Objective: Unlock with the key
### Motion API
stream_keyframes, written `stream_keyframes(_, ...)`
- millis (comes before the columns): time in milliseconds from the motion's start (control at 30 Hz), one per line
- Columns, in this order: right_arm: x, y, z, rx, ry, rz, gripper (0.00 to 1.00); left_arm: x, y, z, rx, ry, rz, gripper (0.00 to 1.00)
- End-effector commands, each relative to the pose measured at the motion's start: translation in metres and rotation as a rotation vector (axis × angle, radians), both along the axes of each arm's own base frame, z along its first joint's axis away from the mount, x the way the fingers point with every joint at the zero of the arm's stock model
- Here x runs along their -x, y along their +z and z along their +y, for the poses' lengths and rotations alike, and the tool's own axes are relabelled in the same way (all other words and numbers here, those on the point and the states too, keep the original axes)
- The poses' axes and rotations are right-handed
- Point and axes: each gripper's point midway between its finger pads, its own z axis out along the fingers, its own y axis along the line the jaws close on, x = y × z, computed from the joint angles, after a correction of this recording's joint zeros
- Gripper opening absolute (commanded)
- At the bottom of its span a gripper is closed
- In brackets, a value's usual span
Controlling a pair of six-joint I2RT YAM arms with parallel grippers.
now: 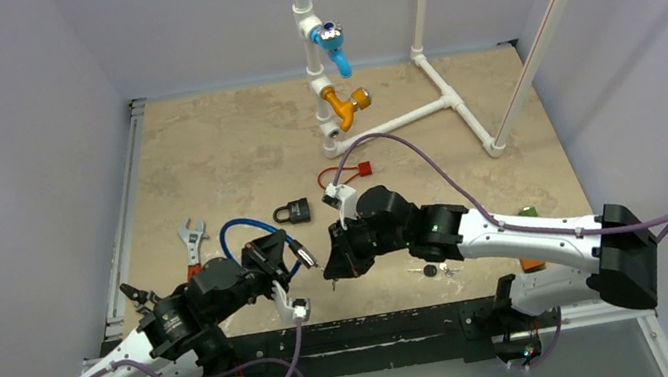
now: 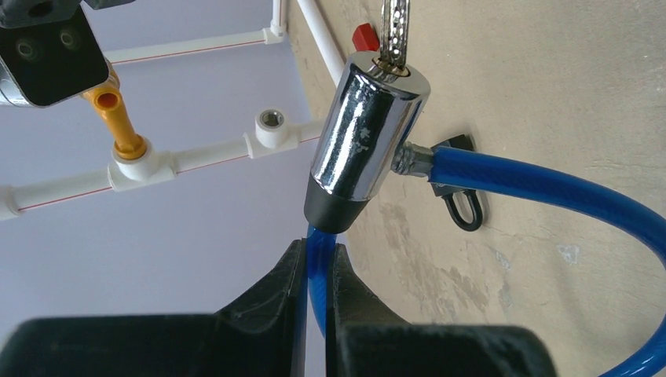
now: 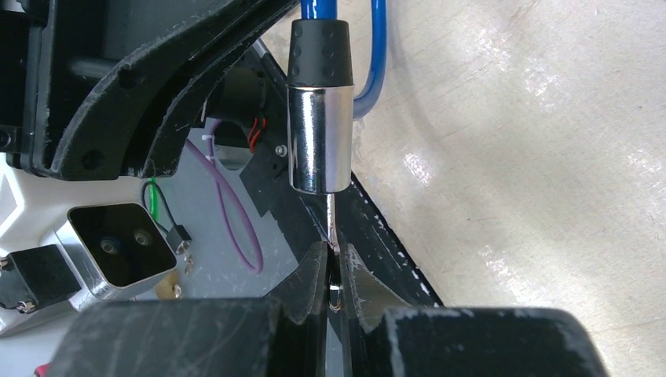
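Note:
A blue cable lock (image 1: pixel 240 229) loops over the table; its chrome cylinder (image 2: pixel 365 129) (image 3: pixel 320 137) is lifted off the surface. My left gripper (image 2: pixel 318 271) (image 1: pixel 291 248) is shut on the blue cable just below the cylinder's black collar. A silver key (image 3: pixel 331 228) (image 2: pixel 395 35) is stuck into the cylinder's end face. My right gripper (image 3: pixel 333 271) (image 1: pixel 330 262) is shut on the key's head, facing the left gripper head-on at the table's near middle.
A black padlock (image 1: pixel 293 212) (image 2: pixel 457 188) lies just behind the grippers. An adjustable wrench (image 1: pixel 191 243) lies at left, a red tag (image 1: pixel 363 169) further back. A white pipe frame (image 1: pixel 443 105) with blue and yellow valves stands at the rear. Small keys (image 1: pixel 436 269) lie under the right arm.

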Motion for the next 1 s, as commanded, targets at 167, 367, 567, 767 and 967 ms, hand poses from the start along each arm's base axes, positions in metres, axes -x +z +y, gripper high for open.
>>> stream_keyframes(167, -0.039, 0.096, 0.037, -0.266, -0.075, -0.218, 0.0, 0.027, 0.048, -0.037, 0.2, -0.186, 0.039, 0.0)
stream_keyframes(367, -0.041, 0.101, 0.037, -0.278, -0.086, -0.23, 0.0, 0.041, 0.043, -0.037, 0.189, -0.258, 0.041, 0.0)
stream_keyframes(567, -0.049, 0.113, 0.027, -0.299, -0.153, -0.271, 0.0, 0.028, 0.051, -0.032, 0.231, -0.152, 0.104, 0.0)
stream_keyframes(767, -0.054, 0.139, 0.004, -0.41, -0.251, -0.324, 0.0, 0.024, 0.048, -0.024, 0.275, -0.062, 0.191, 0.0)
stream_keyframes(967, -0.05, 0.133, 0.004, -0.4, -0.232, -0.317, 0.0, 0.024, 0.044, -0.021, 0.257, -0.043, 0.212, 0.0)
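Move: The cylinder of the blue cable lock, whose cable the left hand holds, lies about 5 cm ahead and 4 cm left of the right hand, roughly 1 cm higher, with the key's tip at its end face. From the left hand, the key is some 6 cm back and 7 cm right, about 1 cm lower. From the right hand, the black padlock lies about 17 cm ahead and 5 cm left, the loose keys 2 cm ahead and 21 cm right, both roughly 17 cm below. The key, its tip at the lock's keyhole, is first eased less than 1 cm left, seeming to bear on the lock; then the right hand sweeps up about 8 cm and slightly forward, tilting back nearly 20 degrees, and the tip leaves the end face. The left hand rises only about 3.5 cm and turns some 15 degrees. Both grips stay shut. ##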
